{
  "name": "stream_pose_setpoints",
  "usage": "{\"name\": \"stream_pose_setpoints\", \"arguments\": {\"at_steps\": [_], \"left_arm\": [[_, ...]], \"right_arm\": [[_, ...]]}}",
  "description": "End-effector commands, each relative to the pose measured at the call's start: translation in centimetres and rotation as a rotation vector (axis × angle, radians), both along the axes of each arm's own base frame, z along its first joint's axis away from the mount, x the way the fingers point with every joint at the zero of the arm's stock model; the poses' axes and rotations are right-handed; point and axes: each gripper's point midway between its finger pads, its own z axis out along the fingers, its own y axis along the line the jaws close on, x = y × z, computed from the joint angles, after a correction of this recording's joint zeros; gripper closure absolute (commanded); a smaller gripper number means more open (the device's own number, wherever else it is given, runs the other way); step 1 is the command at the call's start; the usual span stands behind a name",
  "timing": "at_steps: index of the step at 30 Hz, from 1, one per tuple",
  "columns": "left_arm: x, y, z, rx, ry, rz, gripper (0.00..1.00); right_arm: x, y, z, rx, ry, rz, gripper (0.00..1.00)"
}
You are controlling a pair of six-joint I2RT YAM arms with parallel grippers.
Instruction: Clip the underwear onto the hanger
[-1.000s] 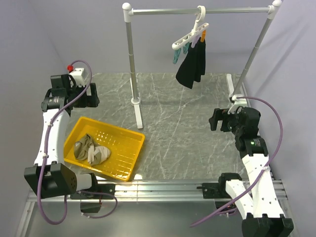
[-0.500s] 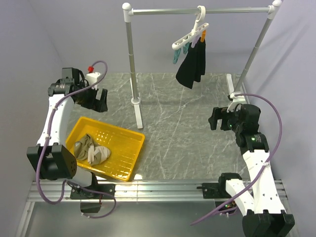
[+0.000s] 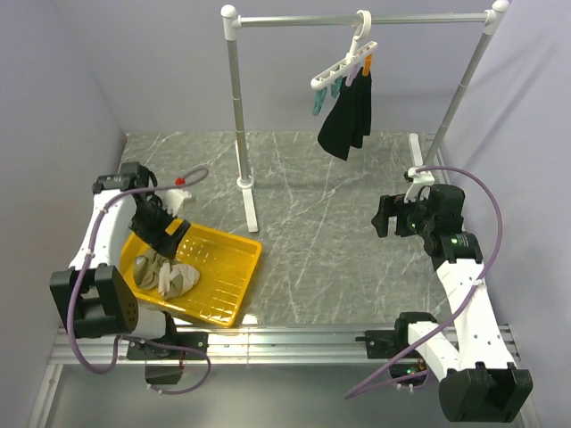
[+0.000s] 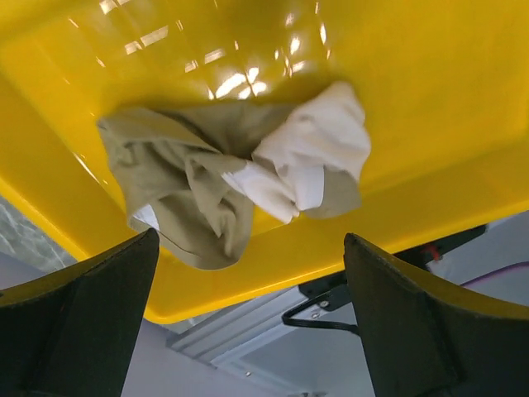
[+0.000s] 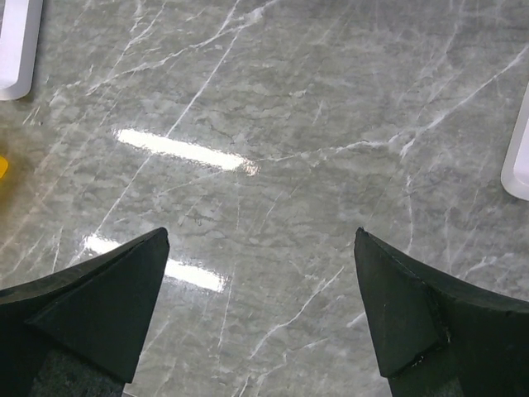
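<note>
The tan underwear point(image 3: 167, 273) with cream patches lies crumpled in a yellow tray point(image 3: 225, 272) at the near left; the left wrist view shows the underwear point(image 4: 223, 178) close up. My left gripper point(image 3: 169, 234) hovers open just above the tray's far end, a short way from the fabric, and in its own view the left gripper point(image 4: 251, 242) holds nothing. The white hanger point(image 3: 346, 64) with small coloured clips hangs from the rail at the back. My right gripper point(image 3: 385, 217) stands open over bare table at the right; the right gripper point(image 5: 261, 238) sees mostly marble.
A black garment point(image 3: 346, 118) is clipped to the hanger. The silver rail point(image 3: 357, 19) stands on two posts with white feet point(image 3: 248, 207). The aluminium frame point(image 3: 294, 339) runs along the near edge.
My left arm has swung from the far left corner down and toward the tray, ending over its far end. The right arm has barely shifted.
</note>
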Motion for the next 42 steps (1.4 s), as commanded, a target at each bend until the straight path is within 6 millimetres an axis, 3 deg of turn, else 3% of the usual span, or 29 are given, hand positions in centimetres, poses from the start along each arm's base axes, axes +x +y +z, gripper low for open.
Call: {"name": "stream_pose_setpoints", "arguments": {"at_steps": [1,5,9,13,17,20,21,24,28,35,38,41,42], "left_arm": [[-1.3,1.9,-2.0,0.113,0.011,-0.123,0.01],[-0.4,2.0,-5.0,0.165,0.026,-0.168,0.01],[-0.2,0.7,-7.3,0.187,-0.01,-0.208,0.01],[-1.8,-0.3,-10.1,0.205,0.049,-0.231,0.01],[-2.4,0.1,-12.1,0.228,0.074,-0.18,0.06],[-2.6,1.7,-13.4,0.307,0.088,-0.15,0.25],[-2.6,2.3,-13.6,0.325,0.092,-0.135,0.36],[-3.1,4.4,-14.1,0.343,0.128,-0.072,0.53],[-4.3,9.3,-14.2,0.405,0.171,0.031,0.63],[-4.5,17.0,-13.4,0.497,0.199,0.163,0.75],[-3.6,19.9,-12.3,0.536,0.184,0.218,0.84],[-1.8,21.8,-10.2,0.576,0.128,0.244,0.92],[-0.3,22.4,-8.7,0.581,0.079,0.25,0.96]], "right_arm": [[0.8,0.1,2.4,0.007,-0.062,0.012,0.0],[0.9,0.2,2.3,0.012,-0.047,0.016,0.0],[0.9,-0.2,2.5,-0.001,-0.055,-0.003,0.0],[0.7,-0.2,2.4,-0.007,-0.062,-0.005,0.0],[0.6,-0.4,2.2,-0.012,-0.057,-0.009,0.0],[0.6,-0.3,2.4,-0.012,-0.06,-0.007,0.0],[0.7,-0.4,2.4,-0.014,-0.06,-0.008,0.0],[0.6,-0.4,2.4,-0.017,-0.061,-0.008,0.0],[0.4,-0.6,2.1,-0.028,-0.061,-0.013,0.0],[0.3,-0.4,1.8,-0.022,-0.053,-0.002,0.0],[0.3,-0.4,1.8,-0.024,-0.052,0.003,0.0],[0.3,-0.3,1.8,-0.021,-0.052,0.005,0.01],[0.3,-0.2,1.7,-0.018,-0.049,0.008,0.01]]}}
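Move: The underwear lies crumpled in the yellow tray about 12 cm below the left hand, some 3 cm back and 2 cm to its left. From that hand, the tray's middle is about 5 cm right and 2 cm back, its left wall 12 cm left and 2 cm back; the rack's left foot lies about 20 cm right and 22 cm ahead, on the table. From the right hand, the underwear is roughly 57 cm left, 7 cm back and 18 cm below. The left hand sinks about 12 cm with fingers wide open, easing back a few centimetres, down onto the underwear on the tray floor, and there closes and pinches a bunched part of the cloth. Staying low, it then sweeps left, some 18 cm, towards and then against the tray's left side, taking the tray along, while the wrist tilts so the fingertips swing outwards to the left and the grip tightens. ##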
